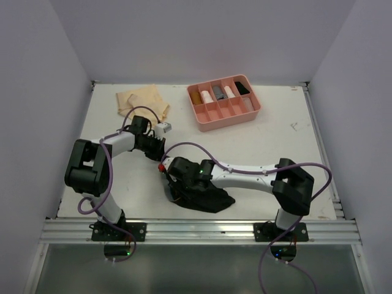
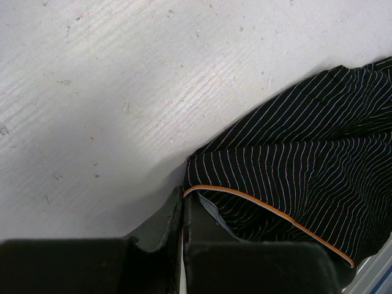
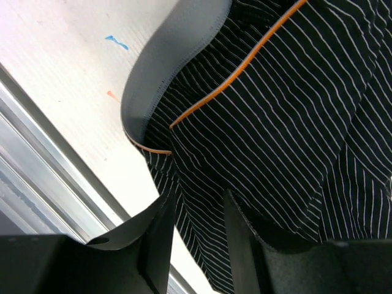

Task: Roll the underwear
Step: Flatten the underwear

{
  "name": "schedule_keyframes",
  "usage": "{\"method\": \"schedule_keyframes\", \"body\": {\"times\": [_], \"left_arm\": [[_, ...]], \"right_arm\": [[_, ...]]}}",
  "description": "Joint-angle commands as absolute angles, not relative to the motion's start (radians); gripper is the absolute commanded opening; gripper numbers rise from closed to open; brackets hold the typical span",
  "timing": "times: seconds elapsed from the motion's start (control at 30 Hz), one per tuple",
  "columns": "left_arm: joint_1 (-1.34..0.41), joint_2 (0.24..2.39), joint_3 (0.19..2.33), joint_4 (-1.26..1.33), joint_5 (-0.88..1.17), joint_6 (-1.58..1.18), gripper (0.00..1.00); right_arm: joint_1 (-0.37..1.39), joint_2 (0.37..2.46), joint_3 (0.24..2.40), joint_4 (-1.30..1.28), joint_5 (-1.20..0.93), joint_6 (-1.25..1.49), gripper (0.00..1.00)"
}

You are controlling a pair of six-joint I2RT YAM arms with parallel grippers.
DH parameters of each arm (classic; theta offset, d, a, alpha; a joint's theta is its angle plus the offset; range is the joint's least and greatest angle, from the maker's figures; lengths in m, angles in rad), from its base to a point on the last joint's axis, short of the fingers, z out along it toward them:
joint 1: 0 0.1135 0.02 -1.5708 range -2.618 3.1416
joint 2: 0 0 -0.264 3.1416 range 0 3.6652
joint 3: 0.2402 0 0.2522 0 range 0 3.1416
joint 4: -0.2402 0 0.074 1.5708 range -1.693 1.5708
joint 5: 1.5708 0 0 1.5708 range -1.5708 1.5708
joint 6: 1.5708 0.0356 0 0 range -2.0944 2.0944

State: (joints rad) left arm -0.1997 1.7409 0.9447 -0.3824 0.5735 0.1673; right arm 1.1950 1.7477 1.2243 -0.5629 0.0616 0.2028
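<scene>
The black pinstriped underwear [image 1: 208, 199] with orange trim lies crumpled near the table's front edge, between the two arms. My left gripper [image 2: 182, 193] is shut on its orange-trimmed edge [image 2: 257, 205], and the cloth [image 2: 294, 153] spreads out to the right of the fingers. In the top view this left gripper [image 1: 160, 160] sits at the garment's upper left corner. My right gripper [image 3: 197, 199] is open right over the striped cloth [image 3: 275, 104], beside the folded grey waistband [image 3: 147, 79]. From above, the right gripper [image 1: 174, 176] hovers over the garment's left end. A pale tan underwear [image 1: 144, 101] lies flat at the back left.
A rigid pink divided tray [image 1: 208, 116] stands at the back centre-right with several rolled items in its compartments. An aluminium rail [image 1: 196, 229] runs along the near table edge, close to the black garment, also seen as the rail [image 3: 37, 165]. White walls enclose the table.
</scene>
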Motion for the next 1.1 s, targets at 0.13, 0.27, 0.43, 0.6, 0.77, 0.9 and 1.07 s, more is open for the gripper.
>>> {"method": "schedule_keyframes", "body": {"times": [0.13,0.27,0.43,0.6,0.77,0.9,1.07], "left_arm": [[-0.181,1.773,0.977,-0.403,0.589,0.166,0.02],[-0.179,1.778,0.983,-0.405,0.589,0.164,0.03],[-0.178,1.779,0.991,-0.413,0.588,0.169,0.03],[-0.176,1.782,0.996,-0.42,0.58,0.187,0.03],[-0.173,1.79,0.997,-0.426,0.577,0.196,0.03],[-0.17,1.79,1.002,-0.428,0.577,0.198,0.03],[-0.169,1.786,1.0,-0.433,0.583,0.198,0.02]], "right_arm": [[1.244,1.775,1.229,-0.511,0.097,0.164,0.44],[1.261,1.822,1.227,-0.506,0.155,0.146,0.45],[1.262,1.829,1.232,-0.526,0.279,0.146,0.38],[1.261,1.77,1.229,-0.546,0.307,0.146,0.04],[1.256,1.688,1.23,-0.568,0.31,0.135,0.0],[1.172,1.606,1.191,-0.545,0.241,0.167,0.0],[0.915,1.519,1.057,-0.46,0.057,0.21,0.0]]}}
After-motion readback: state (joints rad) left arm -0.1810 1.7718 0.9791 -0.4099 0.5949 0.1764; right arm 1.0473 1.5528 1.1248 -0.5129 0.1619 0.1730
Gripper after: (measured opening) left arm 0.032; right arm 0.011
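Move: The black layer of the underwear beside its orange hem is right under my open right hand, about 3 cm down. The grey waistband runs roughly 4 cm to its left and 2 cm farther out, and the underwear's loose end lies some 17 cm to the right and 2 cm back. My left hand already pinches the corner about 14 cm ahead and 5 cm left of my right hand; from my left hand, that black layer is 14 cm back and 5 cm right. I dip my right hand about 3 cm onto the black layer, easing slightly back and left first, and close my fingers on a fold of it by the orange hem. Then I lift some 7 cm and carry the fold forward and to the right, about 5 cm each way, while my left hand stays put with its pinch on the far corner. ##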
